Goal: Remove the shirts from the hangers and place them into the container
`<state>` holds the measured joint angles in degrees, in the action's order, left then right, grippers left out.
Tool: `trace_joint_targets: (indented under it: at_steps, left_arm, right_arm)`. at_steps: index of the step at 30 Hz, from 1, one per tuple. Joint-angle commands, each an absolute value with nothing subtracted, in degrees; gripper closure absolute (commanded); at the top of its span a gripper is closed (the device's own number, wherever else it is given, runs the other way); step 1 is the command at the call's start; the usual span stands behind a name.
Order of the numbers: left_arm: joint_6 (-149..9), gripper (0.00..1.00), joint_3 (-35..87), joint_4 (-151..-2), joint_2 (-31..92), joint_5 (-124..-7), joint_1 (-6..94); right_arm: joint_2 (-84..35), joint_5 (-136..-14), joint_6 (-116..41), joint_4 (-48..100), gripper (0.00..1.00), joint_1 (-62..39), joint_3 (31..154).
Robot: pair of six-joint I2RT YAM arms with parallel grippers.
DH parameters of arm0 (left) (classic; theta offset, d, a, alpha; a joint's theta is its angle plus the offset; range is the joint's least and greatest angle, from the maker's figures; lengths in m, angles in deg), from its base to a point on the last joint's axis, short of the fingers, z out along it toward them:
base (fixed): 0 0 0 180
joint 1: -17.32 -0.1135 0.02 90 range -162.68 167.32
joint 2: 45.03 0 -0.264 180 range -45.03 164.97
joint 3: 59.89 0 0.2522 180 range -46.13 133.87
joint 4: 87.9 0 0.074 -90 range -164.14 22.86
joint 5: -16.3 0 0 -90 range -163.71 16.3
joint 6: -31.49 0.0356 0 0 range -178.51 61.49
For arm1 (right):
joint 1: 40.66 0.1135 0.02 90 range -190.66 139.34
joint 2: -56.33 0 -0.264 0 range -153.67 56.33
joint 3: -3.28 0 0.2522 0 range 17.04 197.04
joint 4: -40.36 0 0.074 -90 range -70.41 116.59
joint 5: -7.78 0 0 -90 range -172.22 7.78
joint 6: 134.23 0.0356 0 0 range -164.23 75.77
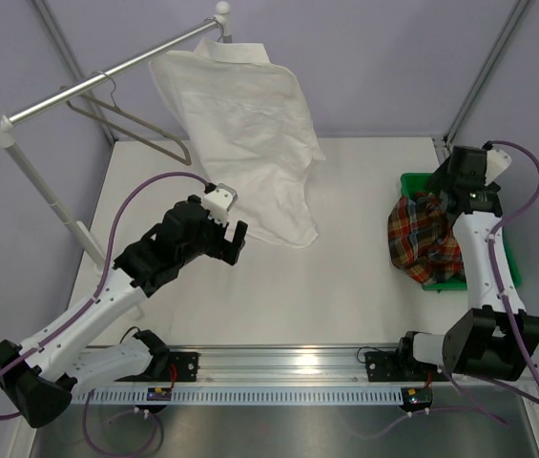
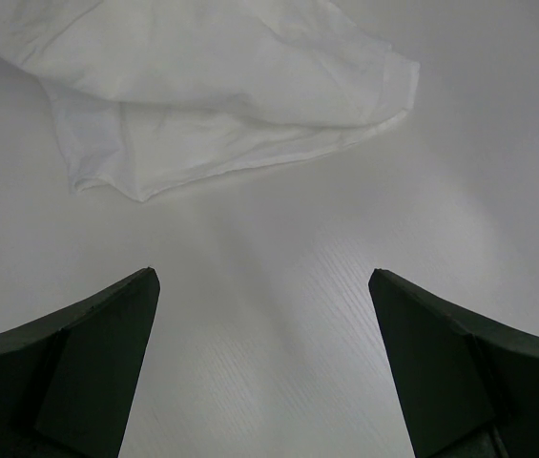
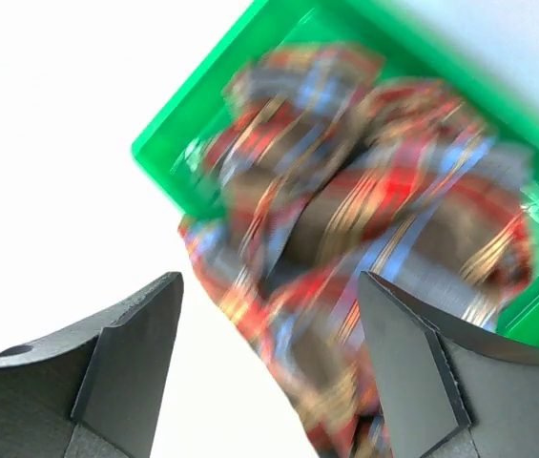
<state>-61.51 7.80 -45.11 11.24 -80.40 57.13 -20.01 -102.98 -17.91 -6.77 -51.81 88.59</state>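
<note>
The off-white shirt (image 1: 245, 134) hangs from the far end of the rail, its hem resting on the table; whatever carries it is hidden. An empty dark wire hanger (image 1: 126, 119) hangs further left on the rail. My left gripper (image 1: 236, 240) hovers open just short of that hem (image 2: 231, 105), nothing between its fingers (image 2: 107, 353). The plaid shirt (image 1: 424, 239) lies bunched in the green container (image 1: 412, 181), one part spilling over the rim. Above it my right gripper (image 3: 269, 286) stands open, the plaid shirt (image 3: 364, 248) and container (image 3: 212, 86) blurred below.
The silver rail (image 1: 107, 81) on white posts crosses the back left corner. A metal frame post (image 1: 484, 76) rises at the back right. The white table (image 1: 345, 286) ends at an aluminium rail along the near edge.
</note>
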Motion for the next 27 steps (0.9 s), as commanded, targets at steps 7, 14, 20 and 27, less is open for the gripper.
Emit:
trace_joint_targets:
  at_steps: [7, 14, 20, 27]
  left_arm:
    - [-61.5, 0.01, 8.5, -47.0, 8.4, -81.8, 57.4]
    - [-61.4, 0.01, 8.4, -47.0, 8.3, -82.3, 57.5]
    - [-61.4, 0.01, 8.5, -47.0, 8.8, -81.8, 57.4]
    - [-61.4, 0.01, 8.5, -46.9, 8.7, -81.7, 57.4]
  right_arm:
    - [-18.5, -111.3, -22.3, -12.8, 0.17, -31.5, 79.6]
    - [-29.4, -117.5, -20.0, -20.9, 0.18, -23.4, 81.9]
    - [-32.7, -115.4, -22.0, -23.1, 0.19, -21.7, 83.7]
    - [-41.8, -118.7, -25.3, -25.6, 0.2, -21.1, 86.6]
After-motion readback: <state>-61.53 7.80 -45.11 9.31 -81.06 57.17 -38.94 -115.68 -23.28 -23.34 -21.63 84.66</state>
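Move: The right gripper, open and empty, hangs above the container; the plaid shirt's tail, spilling over the container's near left side, lies about 8 cm back, 7 cm to its left and some 20 cm below. The container's middle is roughly level with the hand, 5 cm to its right and 20 cm below; the heaped part of the shirt is 2 cm ahead, 2 cm right and 17 cm down. From the left gripper the tail lies about 42 cm right, 2 cm ahead and 20 cm below. Swing the right gripper left, out past the container's left edge, then lower it beside the shirt's hanging tail: about 14 cm left and as much down, easing back some 5 cm as well. Tip the fingers down and turn the hand counter-clockwise on the way, keep them wide open, and finish low over the bare table just left of the tail. ##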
